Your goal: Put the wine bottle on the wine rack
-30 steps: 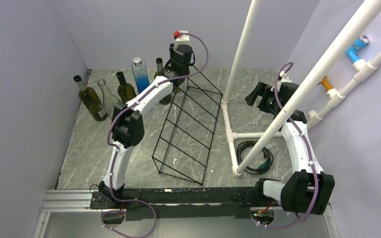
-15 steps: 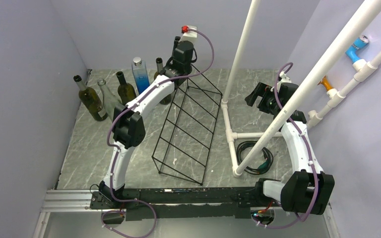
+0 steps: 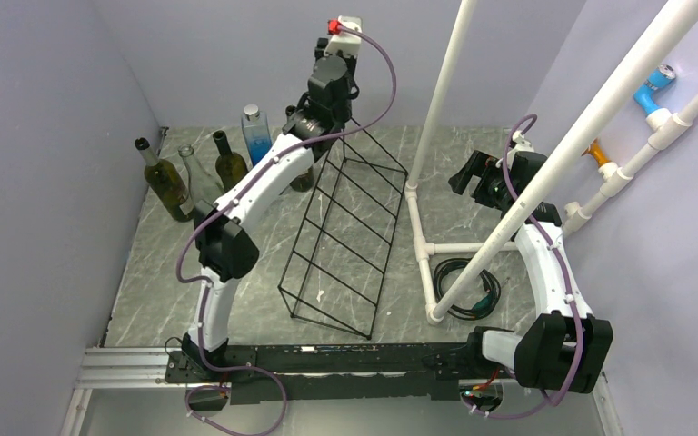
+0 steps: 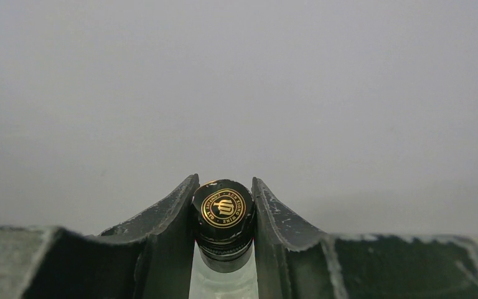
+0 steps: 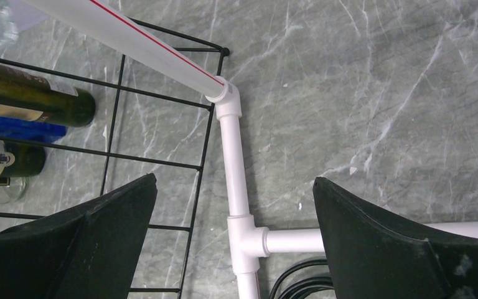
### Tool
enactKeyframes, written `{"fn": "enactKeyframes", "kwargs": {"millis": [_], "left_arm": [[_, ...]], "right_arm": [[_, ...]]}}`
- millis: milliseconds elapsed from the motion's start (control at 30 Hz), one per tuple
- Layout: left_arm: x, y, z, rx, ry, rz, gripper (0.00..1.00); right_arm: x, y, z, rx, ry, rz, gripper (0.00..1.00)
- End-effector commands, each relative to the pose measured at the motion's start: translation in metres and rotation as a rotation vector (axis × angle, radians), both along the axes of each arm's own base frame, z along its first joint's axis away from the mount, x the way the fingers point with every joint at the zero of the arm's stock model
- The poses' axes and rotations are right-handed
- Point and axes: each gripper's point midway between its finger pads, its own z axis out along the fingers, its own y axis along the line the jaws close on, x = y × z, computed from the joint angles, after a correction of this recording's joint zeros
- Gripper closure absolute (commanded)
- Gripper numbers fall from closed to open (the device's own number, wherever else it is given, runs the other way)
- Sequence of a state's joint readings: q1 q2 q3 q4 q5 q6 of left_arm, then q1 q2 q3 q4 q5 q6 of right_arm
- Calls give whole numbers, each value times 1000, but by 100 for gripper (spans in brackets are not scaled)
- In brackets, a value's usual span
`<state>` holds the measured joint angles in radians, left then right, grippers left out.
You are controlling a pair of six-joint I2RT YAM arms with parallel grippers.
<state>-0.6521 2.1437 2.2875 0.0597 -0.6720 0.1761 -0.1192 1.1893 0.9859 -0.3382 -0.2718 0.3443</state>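
The wine bottle's black cap with a gold logo [image 4: 223, 208] sits between my left gripper's fingers, clear glass below it. My left gripper [image 4: 223, 212] is shut on this bottle neck. In the top view the left gripper [image 3: 334, 53] is raised at the far end of the table, beside the far end of the black wire wine rack [image 3: 325, 313]; the held bottle is mostly hidden by the arm. My right gripper [image 5: 233, 187] is open and empty, hovering over the white pipe frame [image 5: 233, 156] to the right of the rack [image 5: 149, 160].
Several bottles stand at the back left: a green one [image 3: 168, 182], a clear one [image 3: 195, 173], a dark one [image 3: 229, 163] and a blue one [image 3: 257, 136]. White PVC pipes [image 3: 423, 245] rise right of the rack. A black cable coil [image 3: 463, 286] lies on the floor.
My left gripper has risen, still at the far end of the rack, and the arm has straightened. The right arm has not moved.
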Motion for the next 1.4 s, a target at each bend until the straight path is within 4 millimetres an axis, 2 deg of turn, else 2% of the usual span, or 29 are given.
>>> {"fn": "enactKeyframes", "kwargs": {"millis": [0,200,267,400,567,700,833,1267,1367], "left_arm": [[-99,56,197,-312,-431,-41,100],[-140,72,243,-425,-501,-126,100],[-153,73,252,-447,-511,-150,100],[-174,78,262,-493,-504,-193,100],[-194,78,261,-609,-440,-298,100],[-209,66,249,-669,-352,-418,100],[-227,60,228,-720,-251,-516,100],[-284,36,115,-927,97,-738,100],[-300,27,104,-916,124,-814,100]], "right_arm": [[5,0,13,6,-59,1,0],[5,-1,12,5,-57,-1,0],[5,0,12,6,-57,1,0],[5,-1,11,4,-55,-1,0],[4,-1,10,2,-54,-3,0],[4,-2,10,1,-53,-6,0],[4,-1,9,2,-51,-5,0],[3,-1,5,5,-43,-2,0],[3,0,2,9,-37,2,0]]}}
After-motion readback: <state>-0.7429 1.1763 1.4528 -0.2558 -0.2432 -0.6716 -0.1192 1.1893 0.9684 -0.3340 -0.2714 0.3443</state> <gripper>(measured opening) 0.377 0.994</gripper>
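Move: The left gripper already holds the clear wine bottle by its neck. From it, the middle of the wine rack is about 18 cm back, 4 cm right and some 33 cm below. The green wine bottle stands roughly 10 cm left, 1 cm back and 28 cm below; the white pipe's middle is 18 cm back, 22 cm right and 42 cm below. From the right hand, the rack's middle is about 27 cm left, 1 cm ahead and 11 cm below. Bring the left gripper back about 25 cm to carry the held wine bottle in over the wine rack, arcing up some 20 cm first, then sinking nearly all of that again. Keep the pinch on the neck while the wrist turns clockwise, drops its left side and, late on, tips the fingers down, swinging the bottle's base to the right. ##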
